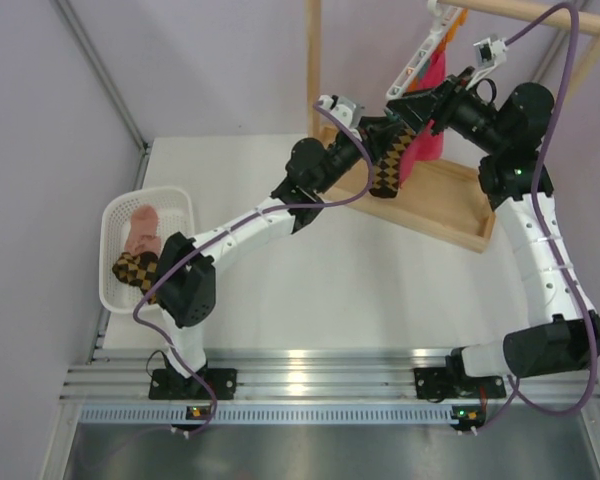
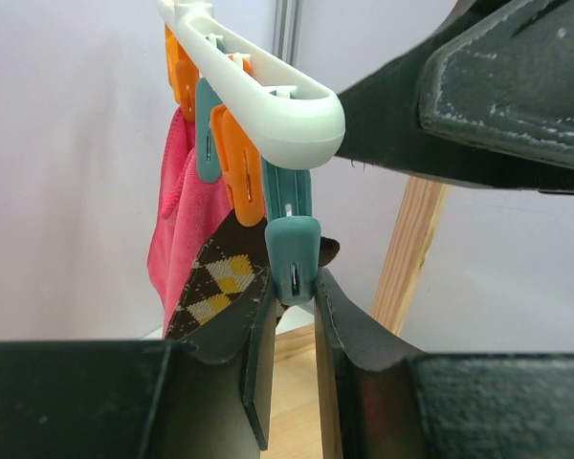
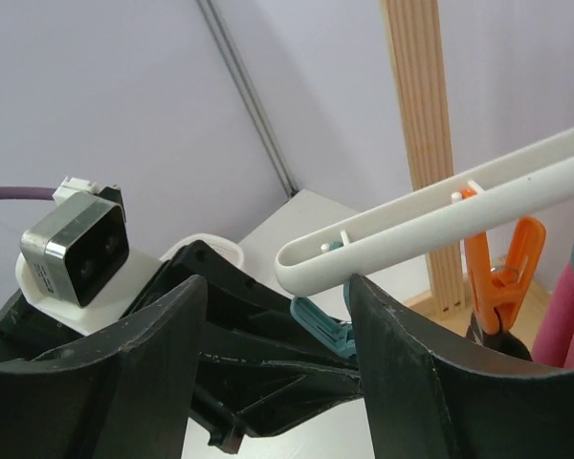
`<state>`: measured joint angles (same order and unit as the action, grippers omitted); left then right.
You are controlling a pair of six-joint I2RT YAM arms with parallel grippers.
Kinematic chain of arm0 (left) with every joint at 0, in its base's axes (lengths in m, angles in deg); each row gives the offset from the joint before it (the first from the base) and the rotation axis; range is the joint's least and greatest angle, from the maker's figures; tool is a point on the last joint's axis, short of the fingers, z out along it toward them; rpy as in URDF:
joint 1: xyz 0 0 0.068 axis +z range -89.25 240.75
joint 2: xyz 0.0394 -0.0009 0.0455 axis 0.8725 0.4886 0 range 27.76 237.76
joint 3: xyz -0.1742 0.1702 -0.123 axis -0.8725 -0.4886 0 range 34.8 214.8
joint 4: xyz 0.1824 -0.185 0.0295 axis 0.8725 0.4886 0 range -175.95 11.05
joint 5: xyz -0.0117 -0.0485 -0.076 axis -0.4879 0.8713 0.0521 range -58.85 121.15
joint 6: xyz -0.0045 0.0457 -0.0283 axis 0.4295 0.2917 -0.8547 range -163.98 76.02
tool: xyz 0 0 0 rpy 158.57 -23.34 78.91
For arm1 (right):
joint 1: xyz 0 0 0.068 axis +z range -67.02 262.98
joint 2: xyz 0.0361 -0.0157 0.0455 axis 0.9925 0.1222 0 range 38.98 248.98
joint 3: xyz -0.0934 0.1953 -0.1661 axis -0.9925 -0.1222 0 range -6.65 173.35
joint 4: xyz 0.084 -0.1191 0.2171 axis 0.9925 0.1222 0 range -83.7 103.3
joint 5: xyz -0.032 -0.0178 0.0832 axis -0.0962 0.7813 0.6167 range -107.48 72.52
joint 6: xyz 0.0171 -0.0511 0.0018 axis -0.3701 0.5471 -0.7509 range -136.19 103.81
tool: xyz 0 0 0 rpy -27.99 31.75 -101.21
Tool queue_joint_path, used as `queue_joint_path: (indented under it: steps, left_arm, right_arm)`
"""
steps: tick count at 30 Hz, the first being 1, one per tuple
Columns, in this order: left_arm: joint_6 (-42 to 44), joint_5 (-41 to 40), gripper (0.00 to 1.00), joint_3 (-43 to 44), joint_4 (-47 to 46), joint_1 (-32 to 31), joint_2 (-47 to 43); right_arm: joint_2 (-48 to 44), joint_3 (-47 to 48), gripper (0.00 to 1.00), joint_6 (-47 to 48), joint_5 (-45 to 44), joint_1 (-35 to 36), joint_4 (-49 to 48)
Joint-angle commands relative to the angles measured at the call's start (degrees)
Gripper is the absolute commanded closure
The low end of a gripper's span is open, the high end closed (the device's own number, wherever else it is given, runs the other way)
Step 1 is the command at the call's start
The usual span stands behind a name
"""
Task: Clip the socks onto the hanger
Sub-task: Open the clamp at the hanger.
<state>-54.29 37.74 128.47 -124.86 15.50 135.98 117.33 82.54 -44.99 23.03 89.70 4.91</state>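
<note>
The white hanger (image 1: 421, 52) hangs tilted from the wooden rack, with orange and teal clips under its bar (image 2: 268, 105). One diamond-check sock (image 1: 390, 168) dangles below the bar's low end; it shows again as the sock (image 2: 215, 282) just behind the end teal clip (image 2: 292, 244). My left gripper (image 2: 295, 296) is shut on that clip's lower end, both pads touching it. My right gripper (image 3: 277, 282) stands open around the tip of the hanger (image 3: 440, 206), whose end lies by the right finger. A second checked sock (image 1: 135, 270) lies in the basket.
A white basket (image 1: 180, 200) at the left holds a peach sock (image 1: 140, 228). A bright pink cloth (image 2: 177, 229) hangs from the hanger beside the sock. The wooden rack's base (image 1: 450, 205) and post (image 1: 313, 60) stand close behind both grippers.
</note>
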Motion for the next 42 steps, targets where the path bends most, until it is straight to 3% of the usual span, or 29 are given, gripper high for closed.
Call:
queue_joint_path:
  steps: [1, 14, 28, 32, 36, 38, 41, 42]
  left_arm:
    - [-0.2, 1.7, 0.86, -0.5, -2.6, 0.3, -4.1]
    - [-2.9, 3.5, 0.89, 0.8, -1.2, 1.0, -4.2]
    - [-3.5, 4.9, 0.89, -0.1, -0.6, 1.2, -5.0]
    - [-3.8, 5.0, 0.90, -0.2, -0.4, 1.2, -5.0]
    - [-3.8, 5.2, 0.90, -0.1, -0.3, 1.2, -5.0]
    - [-4.1, 5.4, 0.90, -0.1, -0.2, 1.2, -5.0]
    - [-4.5, 5.5, 0.90, -0.2, -0.2, 1.2, -5.0]
    - [-4.5, 5.4, 0.90, -0.2, -0.2, 1.2, -5.0]
  right_arm:
    - [0.7, 5.4, 0.39, 9.4, -1.4, 2.0, 4.5]
    - [2.9, 12.7, 0.42, 15.8, -3.0, 2.2, 18.0]
    - [6.2, 15.3, 0.37, 19.9, -2.6, 5.1, 20.4]
    - [6.8, 16.2, 0.41, 21.2, -3.9, 6.0, 21.1]
    - [6.6, 16.0, 0.56, 21.2, -5.4, 6.4, 20.3]
    - [6.4, 16.0, 0.58, 20.6, -6.0, 6.4, 19.6]
    - [6.2, 15.8, 0.72, 20.1, -6.1, 6.4, 18.4]
    - [6.1, 15.7, 0.83, 19.4, -6.4, 6.4, 18.2]
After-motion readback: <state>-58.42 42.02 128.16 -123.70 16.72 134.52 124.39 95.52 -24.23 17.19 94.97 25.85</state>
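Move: The teal clamp under the hanger's near end lies about 3 cm below the right hand, 2 cm ahead and 1 cm to its left, with the bar end directly over it, about level with that hand. Farther along the bar, the orange clamp is some 5 cm ahead, 1 cm right and 3 cm below; the checkered sock hangs from it, its middle about 12 cm down. The left hand already pinches the teal clamp's lower end, its middle about 2 cm above. Down some 3 cm, with about 2 cm each forward and to the left, the right hand works its open fingers in just under the bar end, tipping roughly 15 degrees until they point about level. It then closes them by more than half around the upper legs of the teal clamp, while the left hand keeps its pinch on the lower end, almost still. ##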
